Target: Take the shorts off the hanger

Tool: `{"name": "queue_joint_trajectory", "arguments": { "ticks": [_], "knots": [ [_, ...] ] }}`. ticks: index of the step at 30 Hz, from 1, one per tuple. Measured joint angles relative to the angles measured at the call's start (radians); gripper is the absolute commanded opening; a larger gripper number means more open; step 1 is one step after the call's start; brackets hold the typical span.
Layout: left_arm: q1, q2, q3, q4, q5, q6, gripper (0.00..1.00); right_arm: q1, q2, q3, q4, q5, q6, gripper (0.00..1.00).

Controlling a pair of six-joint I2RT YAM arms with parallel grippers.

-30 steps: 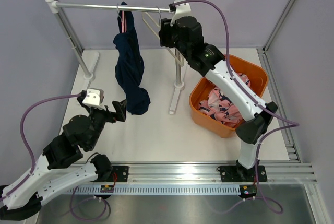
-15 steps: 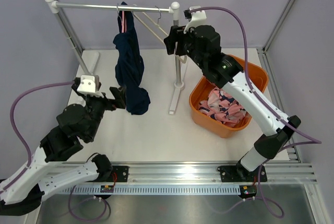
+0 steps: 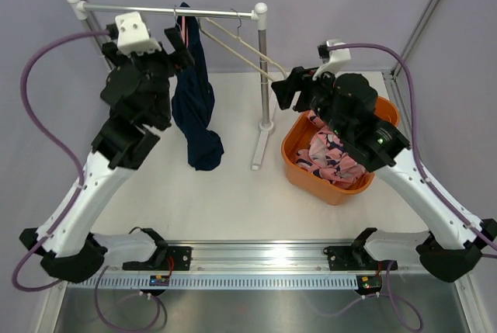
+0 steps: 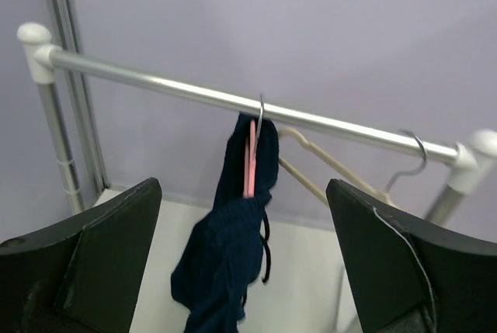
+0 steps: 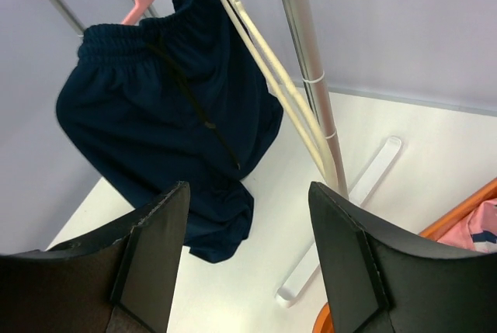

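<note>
The plain navy shorts (image 3: 194, 112) hang bunched on a pink hanger (image 3: 184, 34) hooked over the rail. My left gripper (image 3: 180, 47) is open, up at rail height just left of that hanger. In the left wrist view the navy shorts (image 4: 225, 255) and pink hanger (image 4: 250, 158) sit straight ahead between its fingers, untouched. The pink patterned shorts (image 3: 330, 154) lie in the orange basket. Open and empty, my right gripper (image 3: 289, 88) hovers right of the rack post, facing the navy shorts (image 5: 155, 131).
A bare cream hanger (image 3: 237, 46) hangs slanted from the rail (image 3: 147, 11) near the right post (image 3: 266, 77). The orange basket (image 3: 388, 112) stands at the right. The rack's white feet (image 3: 260, 147) lie on the table. Purple walls enclose the back and sides.
My left arm rose to the rail beside the pink hanger. My right arm drew back from the rail end toward the basket, jaws opening wider.
</note>
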Motion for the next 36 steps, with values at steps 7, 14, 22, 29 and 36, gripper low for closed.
{"name": "queue_joint_trajectory", "arguments": {
  "ticks": [7,14,22,29,36],
  "knots": [
    [0.233,0.267,0.282,-0.191,0.2,-0.125,0.79,0.0,-0.14,-0.1,-0.006,0.003,0.015,0.71],
    [0.359,0.377,0.402,-0.341,0.401,-0.195,0.73,0.0,-0.189,-0.14,-0.023,0.009,0.016,0.72],
    [0.363,0.389,0.421,-0.397,0.507,-0.222,0.68,0.0,-0.209,-0.15,-0.032,0.026,0.014,0.72],
    [0.381,0.439,0.422,-0.403,0.537,-0.229,0.64,0.0,-0.21,-0.164,-0.04,0.032,0.007,0.73],
    [0.406,0.478,0.422,-0.401,0.556,-0.229,0.61,0.0,-0.23,-0.175,-0.054,0.039,0.001,0.73]
  ]
}}
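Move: The pink hanger carrying the navy shorts has its neck some 16 cm ahead of the left hand, in line sideways and about 7 cm below it. The navy shorts hang under it, their middle roughly 23 cm below the hand. The empty cream hanger is about 15 cm right and 12 cm ahead, some 11 cm down. From the right hand, the pink hanger's neck lies about 15 cm ahead, 26 cm left and 4 cm above. Towards the pink hanger's neck, just under the rail, the left hand drives forward about 15 cm, fast and level at first, then slower and sinking some 8 cm. It tips down about 20 degrees, turns slightly clockwise, and the fingers partly close either side of the neck without visibly gripping it. The empty right hand backs off rightward and back from the cream hanger, fingers open. ##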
